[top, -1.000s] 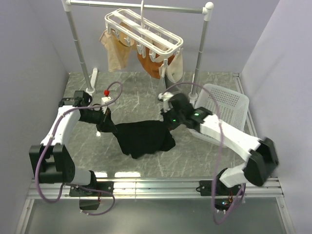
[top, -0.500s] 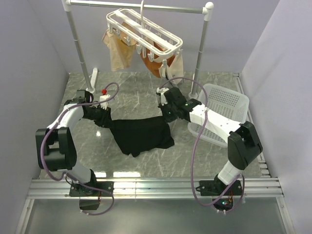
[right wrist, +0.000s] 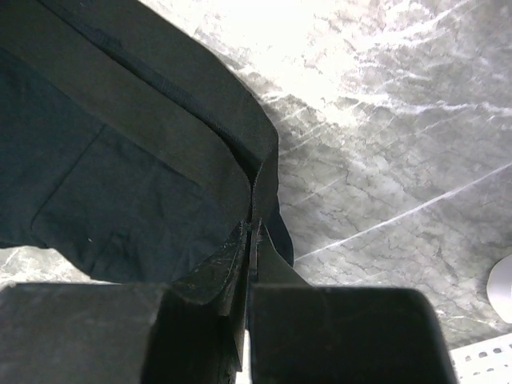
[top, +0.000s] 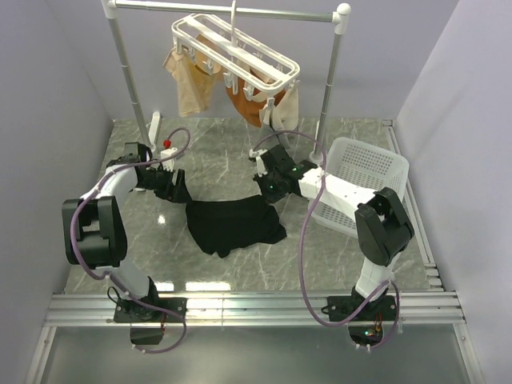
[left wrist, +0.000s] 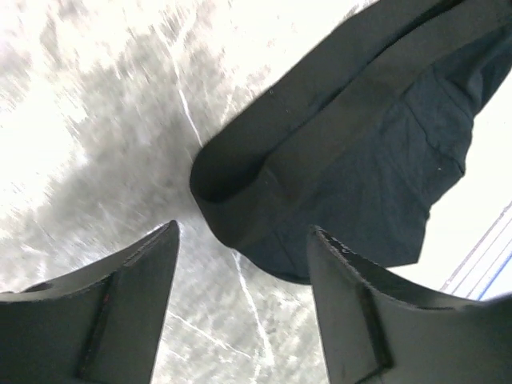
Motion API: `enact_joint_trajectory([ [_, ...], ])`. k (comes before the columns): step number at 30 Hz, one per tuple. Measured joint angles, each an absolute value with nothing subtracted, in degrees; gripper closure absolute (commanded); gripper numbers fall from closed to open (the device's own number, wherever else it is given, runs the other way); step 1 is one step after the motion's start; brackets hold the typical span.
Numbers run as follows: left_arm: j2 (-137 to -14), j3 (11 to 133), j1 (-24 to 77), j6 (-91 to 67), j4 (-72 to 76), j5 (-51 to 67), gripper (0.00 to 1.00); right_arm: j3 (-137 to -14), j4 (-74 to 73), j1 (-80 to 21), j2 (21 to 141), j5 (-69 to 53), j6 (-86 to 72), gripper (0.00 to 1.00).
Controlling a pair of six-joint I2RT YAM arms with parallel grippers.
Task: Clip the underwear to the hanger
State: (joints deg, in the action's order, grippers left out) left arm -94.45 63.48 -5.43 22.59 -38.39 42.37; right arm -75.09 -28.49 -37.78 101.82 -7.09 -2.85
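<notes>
The black underwear (top: 232,226) lies crumpled on the marble table between my two arms. My right gripper (top: 268,190) is shut on its far right corner; in the right wrist view the jaws (right wrist: 252,232) pinch a fold of the black fabric (right wrist: 120,160). My left gripper (top: 178,186) is open and empty just left of the underwear; in the left wrist view the fingers (left wrist: 244,256) stand wide apart over bare marble, with the waistband corner (left wrist: 360,152) just ahead. The white hanger (top: 236,50) hangs from the rail at the back.
Tan garments (top: 190,82) and an orange garment (top: 250,106) hang from the hanger's clips. The metal rail stand (top: 330,88) has posts at the back left and back right. A white laundry basket (top: 370,178) sits at the right, close to my right arm.
My left gripper has let go of the underwear and drawn back to the left. The fabric's left corner has dropped to the table. My right gripper moved slightly back and left, still holding.
</notes>
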Motion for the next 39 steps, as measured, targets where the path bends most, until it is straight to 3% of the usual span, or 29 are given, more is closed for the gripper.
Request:
enact_joint_trajectory([
  [19, -106.85, 77.1, 5.85, 34.57, -48.64, 36.93, 0.4, -77.41, -29.12, -37.74, 102.32, -7.18, -2.87, 1.0],
  [28, -107.9, 77.1, 8.12, 36.45, -52.45, 31.33, 0.67, -78.02, -29.69, -37.71, 104.38, -7.14, -2.87, 1.0],
  [34, -107.66, 77.1, 8.34, 37.89, -55.02, 30.17, 0.98, -78.02, -30.0, -37.3, 104.88, -7.16, -2.9, 1.0],
  [39, -103.39, 77.12, 7.99, 39.2, -57.19, 30.2, 0.99, -78.02, -30.26, -36.69, 104.86, -7.16, -2.92, 1.0],
])
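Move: The left hand is open just over the underwear's loose left corner, which lies about 4 cm to its right, 2 cm back and 4 cm below; the underwear's middle is roughly 15 cm right and 9 cm back. The rack's left foot stands some 10 cm left and 15 cm ahead of that hand. From the right hand, already pinching the other waistband end, the loose corner lies some 23 cm left, about level fore-and-aft and 4 cm below. The left fingers shut on the loose left corner of the underwear's waistband and pinch it. To get there the hand swings right about 5 cm and slightly forward, turning clockwise some 20 degrees, sinks and draws back about 4 cm onto the cloth, closes, then starts up again. The right hand keeps its pinch, nearly still. ##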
